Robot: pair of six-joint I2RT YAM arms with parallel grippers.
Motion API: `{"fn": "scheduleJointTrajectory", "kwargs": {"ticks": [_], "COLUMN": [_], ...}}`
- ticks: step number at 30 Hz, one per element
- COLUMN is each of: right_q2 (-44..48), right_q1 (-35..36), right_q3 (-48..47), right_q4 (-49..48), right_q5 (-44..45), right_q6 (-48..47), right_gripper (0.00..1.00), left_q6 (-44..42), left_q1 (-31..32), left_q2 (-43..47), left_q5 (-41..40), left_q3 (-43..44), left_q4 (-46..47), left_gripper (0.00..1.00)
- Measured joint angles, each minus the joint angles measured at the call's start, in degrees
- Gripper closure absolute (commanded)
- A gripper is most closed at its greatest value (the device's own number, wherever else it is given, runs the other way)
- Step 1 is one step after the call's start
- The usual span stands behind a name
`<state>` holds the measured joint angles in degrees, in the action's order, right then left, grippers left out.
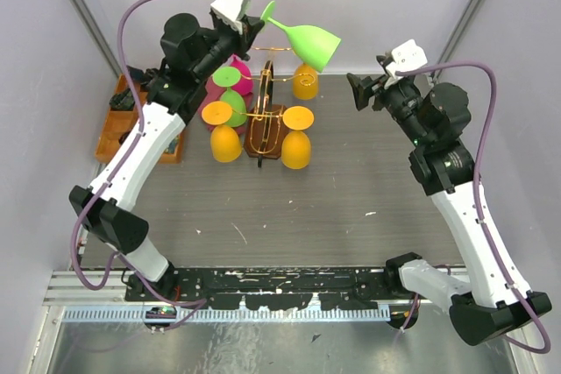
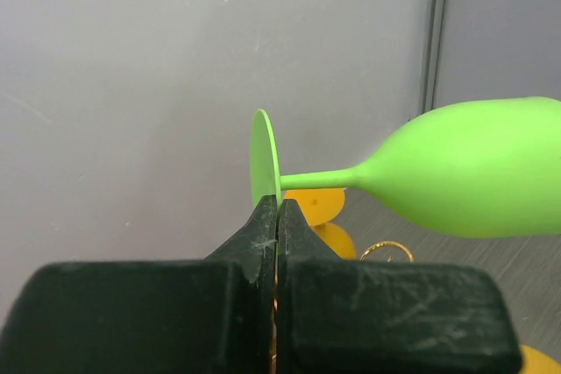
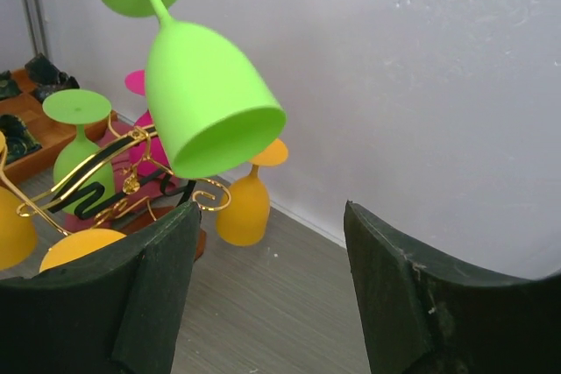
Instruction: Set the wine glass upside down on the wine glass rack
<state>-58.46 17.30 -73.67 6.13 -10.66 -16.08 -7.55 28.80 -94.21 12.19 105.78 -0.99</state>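
Note:
A bright green wine glass (image 1: 311, 41) hangs in the air above the wine glass rack (image 1: 266, 116), lying nearly sideways with its bowl pointing right and slightly down. My left gripper (image 1: 260, 17) is shut on the rim of its round foot (image 2: 263, 159), and the stem and bowl (image 2: 473, 172) stretch to the right. My right gripper (image 1: 355, 92) stands open just right of the bowl, with nothing between its fingers. In the right wrist view the glass (image 3: 206, 98) floats above the rack's gold scrolls (image 3: 131, 177), mouth facing the camera.
Several upside-down goblets stand round the rack: orange ones (image 1: 225, 142) (image 1: 295, 148) (image 1: 305, 82), a pink one (image 1: 237, 83) and a green one (image 1: 232, 102). An orange wooden tray (image 1: 118, 120) sits at the far left. Walls close in behind and at both sides.

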Motion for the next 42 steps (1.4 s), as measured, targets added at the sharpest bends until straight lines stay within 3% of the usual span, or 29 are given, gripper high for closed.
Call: {"fn": "scheduleJointTrajectory", "kwargs": {"ticks": [9, 22, 35, 42], "right_q2": [-5.95, -17.38, -17.94, -17.94], "right_q1": [0.0, 0.46, 3.52, 4.13], "right_q3": [-5.44, -9.6, -8.96, -8.5], "right_q4": [-5.88, -10.73, -9.51, -7.52], "right_q5": [-9.27, -22.75, -24.0, -21.24], "right_q6": [1.81, 14.14, 11.34, 6.45], "right_gripper": [0.28, 0.32, 0.46, 0.63], "left_q6": [-14.78, -33.4, -39.98, -41.4], "left_q1": [2.84, 10.95, 14.32, 15.47], "left_q2": [2.86, 7.37, 7.48, 7.43], "left_q5": [3.67, 2.86, 2.1, 2.01], "left_q3": [-4.61, -9.53, -10.47, -10.45], "left_q4": [-3.08, -3.37, -2.54, -2.84], "left_gripper": [1.0, 1.0, 1.0, 1.0]}}
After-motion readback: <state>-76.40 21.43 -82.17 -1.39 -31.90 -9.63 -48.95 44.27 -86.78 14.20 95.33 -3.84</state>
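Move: The green glass hangs sideways from the left hand's pinch on its foot. Its middle is about 11 cm ahead of the open right hand, 13 cm to its left and 4 cm higher. The rack's free right-hand hook lies some 6 cm back from the left hand, 10 cm to its right and 10 cm below. Of that hook, the rear orange glass hangs about 8 cm farther out, the front orange glass 8 cm nearer the bases, both lower. The green glass, still pinched by its foot, is drawn back about 10 cm and rightward 7 cm by the left hand, sinking slightly while the wrist rolls and tips up some 30 degrees to swing the bowl down. The right hand rises, travels about 11 cm left to meet it, dips again turning counter-clockwise, and half closes around the stem just under the foot. ##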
